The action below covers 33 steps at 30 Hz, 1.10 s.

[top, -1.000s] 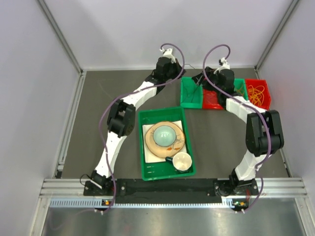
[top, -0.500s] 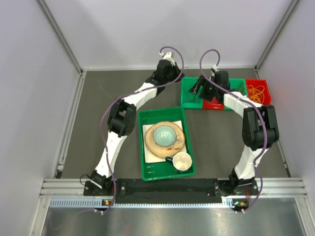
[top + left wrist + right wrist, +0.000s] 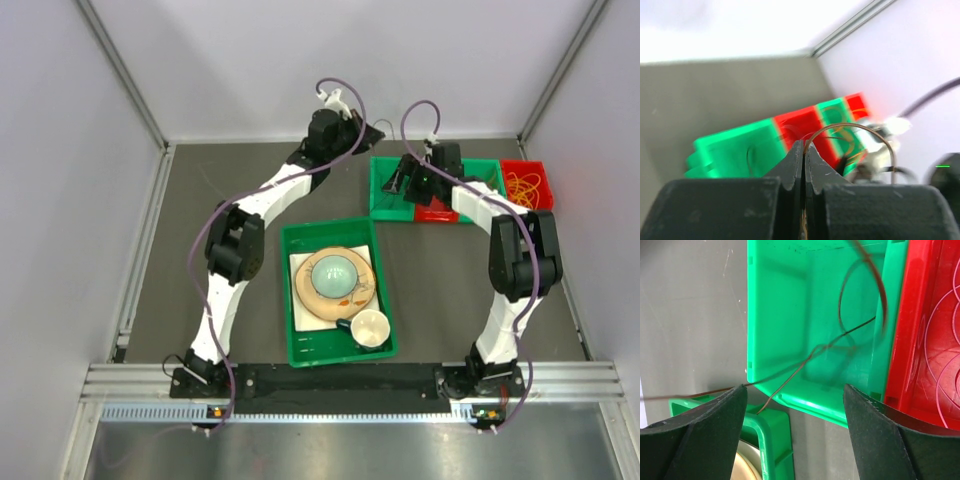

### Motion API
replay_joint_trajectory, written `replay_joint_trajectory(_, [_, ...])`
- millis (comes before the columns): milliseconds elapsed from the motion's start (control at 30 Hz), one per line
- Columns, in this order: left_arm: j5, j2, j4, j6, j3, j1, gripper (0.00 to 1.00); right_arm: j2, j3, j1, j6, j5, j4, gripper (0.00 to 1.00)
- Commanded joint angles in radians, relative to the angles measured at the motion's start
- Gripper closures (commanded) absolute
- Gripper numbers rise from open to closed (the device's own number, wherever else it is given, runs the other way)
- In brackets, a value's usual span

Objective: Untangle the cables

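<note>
My left gripper (image 3: 804,148) is shut on a thin brownish cable (image 3: 850,126) that arcs out of the fingertips to the right. In the top view that left gripper (image 3: 366,130) hangs raised near the back wall, left of the bins. My right gripper (image 3: 795,390) stands open above the near edge of a green bin (image 3: 790,300), holding nothing. A dark thin cable (image 3: 805,360) loops inside that bin and runs out left past the left fingertip (image 3: 740,395). Red cables (image 3: 945,365) lie in the red bin (image 3: 920,340) beside it. Orange cables (image 3: 522,185) fill the far right red bin.
A row of small green and red bins (image 3: 455,190) stands at the back right. A large green tray (image 3: 292,300) in the middle holds a plate, a bowl and a cup (image 3: 368,327). Its corner (image 3: 775,440) shows below my right gripper. Walls close in on three sides.
My right gripper has come down over the leftmost green bin and opened wider. My left gripper has risen and shifted back and right, still shut.
</note>
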Motion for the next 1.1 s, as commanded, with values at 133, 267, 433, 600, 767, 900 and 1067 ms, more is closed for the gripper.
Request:
replay_joint_trajectory(133, [-0.027,-0.065,0.077,-0.089,0.09,0.0,1.0,-0.013,0.041,0.029,-0.029,0.015,0.001,0.23])
replay_joint_trajectory(267, [-0.046,-0.001,0.065,-0.137,0.151,-0.001,1.0,-0.027,0.019,0.036,-0.023,0.012,0.017,0.23])
replay_joint_trajectory(433, [-0.06,0.039,0.023,-0.11,0.184,-0.003,1.0,-0.097,-0.038,0.04,-0.022,0.008,0.045,0.23])
replay_joint_trajectory(600, [-0.077,0.093,0.005,-0.097,0.197,-0.003,1.0,-0.185,-0.111,0.038,-0.037,0.031,0.045,0.23])
replay_joint_trajectory(767, [-0.097,0.154,-0.024,-0.077,0.237,-0.004,1.0,-0.274,-0.159,0.04,-0.045,0.043,0.033,0.22])
replay_joint_trajectory(900, [-0.123,0.174,-0.054,-0.041,0.259,-0.012,1.0,-0.325,-0.176,0.038,-0.068,0.066,-0.004,0.2])
replay_joint_trajectory(1067, [-0.141,0.196,-0.071,-0.005,0.268,-0.024,1.0,-0.383,-0.205,0.035,-0.071,0.106,-0.004,0.19])
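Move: The leftmost green bin, where the cable's lower loops lie, is about 3 cm back, 5 cm right and 21 cm below the left hand, which still holds the cable. From the open right hand, this bin's middle is roughly 5 cm ahead, straight on, and 8 cm below. The red bin stands some 10 cm to the right of that bin and level with it; the big green tray's middle lies about 20 cm back and 14 cm left of the right hand. Keep the left gripper shut on the cable and bounce it: lift about 8 cm, then lower it some 13 cm, ending below its starting height and nearly 4 cm farther forward above the green bin. Hold the open right gripper almost still at first, then draw it back about 5 cm and raise it some 6 cm, out over the bin's near side. ##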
